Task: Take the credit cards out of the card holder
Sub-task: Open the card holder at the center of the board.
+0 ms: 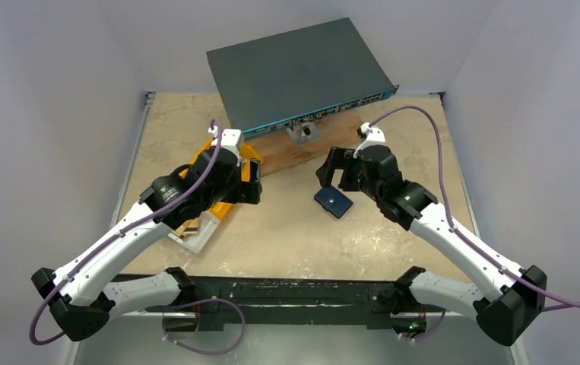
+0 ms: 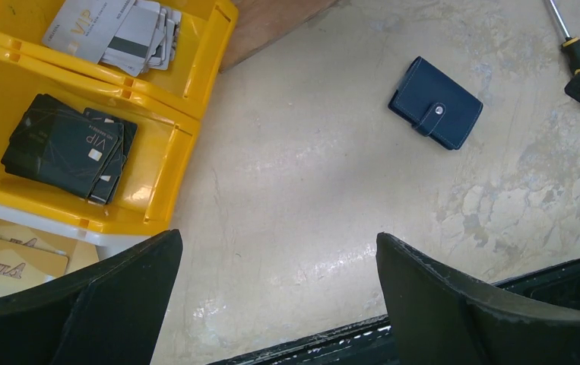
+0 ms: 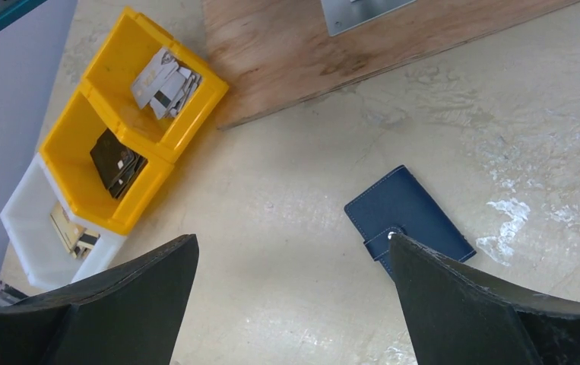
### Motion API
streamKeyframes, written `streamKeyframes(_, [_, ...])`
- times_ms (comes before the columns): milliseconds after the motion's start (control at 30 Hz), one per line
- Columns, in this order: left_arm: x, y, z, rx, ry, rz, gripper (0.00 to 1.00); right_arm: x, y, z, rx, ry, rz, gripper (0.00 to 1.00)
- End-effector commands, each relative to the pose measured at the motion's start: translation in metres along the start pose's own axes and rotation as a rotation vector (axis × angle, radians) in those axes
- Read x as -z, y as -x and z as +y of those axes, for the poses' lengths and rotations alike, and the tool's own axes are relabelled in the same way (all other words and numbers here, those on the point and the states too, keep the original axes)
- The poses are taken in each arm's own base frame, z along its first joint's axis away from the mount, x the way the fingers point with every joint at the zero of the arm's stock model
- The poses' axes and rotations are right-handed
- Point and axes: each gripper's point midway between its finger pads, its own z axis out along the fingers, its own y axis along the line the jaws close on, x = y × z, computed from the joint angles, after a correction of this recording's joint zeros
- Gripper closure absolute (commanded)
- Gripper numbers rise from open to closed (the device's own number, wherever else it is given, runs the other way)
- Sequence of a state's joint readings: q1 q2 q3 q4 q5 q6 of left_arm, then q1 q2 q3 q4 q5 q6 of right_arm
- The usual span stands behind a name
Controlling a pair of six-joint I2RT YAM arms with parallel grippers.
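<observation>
The card holder point(image 1: 333, 201) point(image 2: 435, 103) point(image 3: 404, 209) is a dark navy folding wallet lying flat and closed on the pale tabletop, its tab fastened by a small pale stud. The credit cards are hidden, since the holder is shut. My right gripper point(image 1: 331, 173) point(image 3: 293, 239) hovers open just left of and above the holder; its right finger point(image 3: 454, 304) overlaps the holder's near corner in the right wrist view. My left gripper point(image 1: 254, 182) point(image 2: 277, 237) is open with nothing between its fingers, well to the left of the holder beside the bins.
Two yellow bins point(image 2: 188, 114) point(image 3: 131, 72) hold stacks of grey and black cards, and a white bin point(image 3: 24, 220) holds tan ones. A wooden board point(image 3: 286, 53), a metal bracket point(image 1: 304, 133) and a grey network switch point(image 1: 294, 72) stand behind. A screwdriver point(image 2: 568, 34) lies at far right.
</observation>
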State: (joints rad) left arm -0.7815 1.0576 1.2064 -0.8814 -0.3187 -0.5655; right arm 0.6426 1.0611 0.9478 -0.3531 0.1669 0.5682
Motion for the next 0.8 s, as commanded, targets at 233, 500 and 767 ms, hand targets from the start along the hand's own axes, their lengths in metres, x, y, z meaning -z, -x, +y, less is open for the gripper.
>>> streamKeyframes(233, [0.004,0.007,-0.001,0.033,-0.003,-0.026,0.00,-0.004,-0.003,-0.021,0.008,-0.111,0.000,0.01])
streamKeyframes(500, [-0.003,-0.011,0.009,0.024,0.041,0.021,0.00,-0.026,-0.030,-0.033,0.022,-0.162,0.081,0.01])
streamKeyframes(767, [-0.009,-0.030,0.018,0.044,0.088,0.088,0.00,-0.061,-0.068,-0.032,0.045,-0.186,0.209,0.07])
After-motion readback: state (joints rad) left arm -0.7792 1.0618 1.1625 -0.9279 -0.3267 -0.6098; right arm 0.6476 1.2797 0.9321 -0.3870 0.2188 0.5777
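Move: The card holder lies on the table roughly 17 cm below the open right hand, about 3 cm ahead and 3 cm to its right. The visible part of the wooden plank is some 19 cm beyond the holder and 6 cm to its left; the screwdriver lies about 17 cm right of the holder and 9 cm farther out. From the left hand the holder is about 26 cm right, 7 cm ahead and 19 cm below. Right hand sinks about 8 cm towards the card holder, fingers open, tipping down; left hand sinks 2 cm. ##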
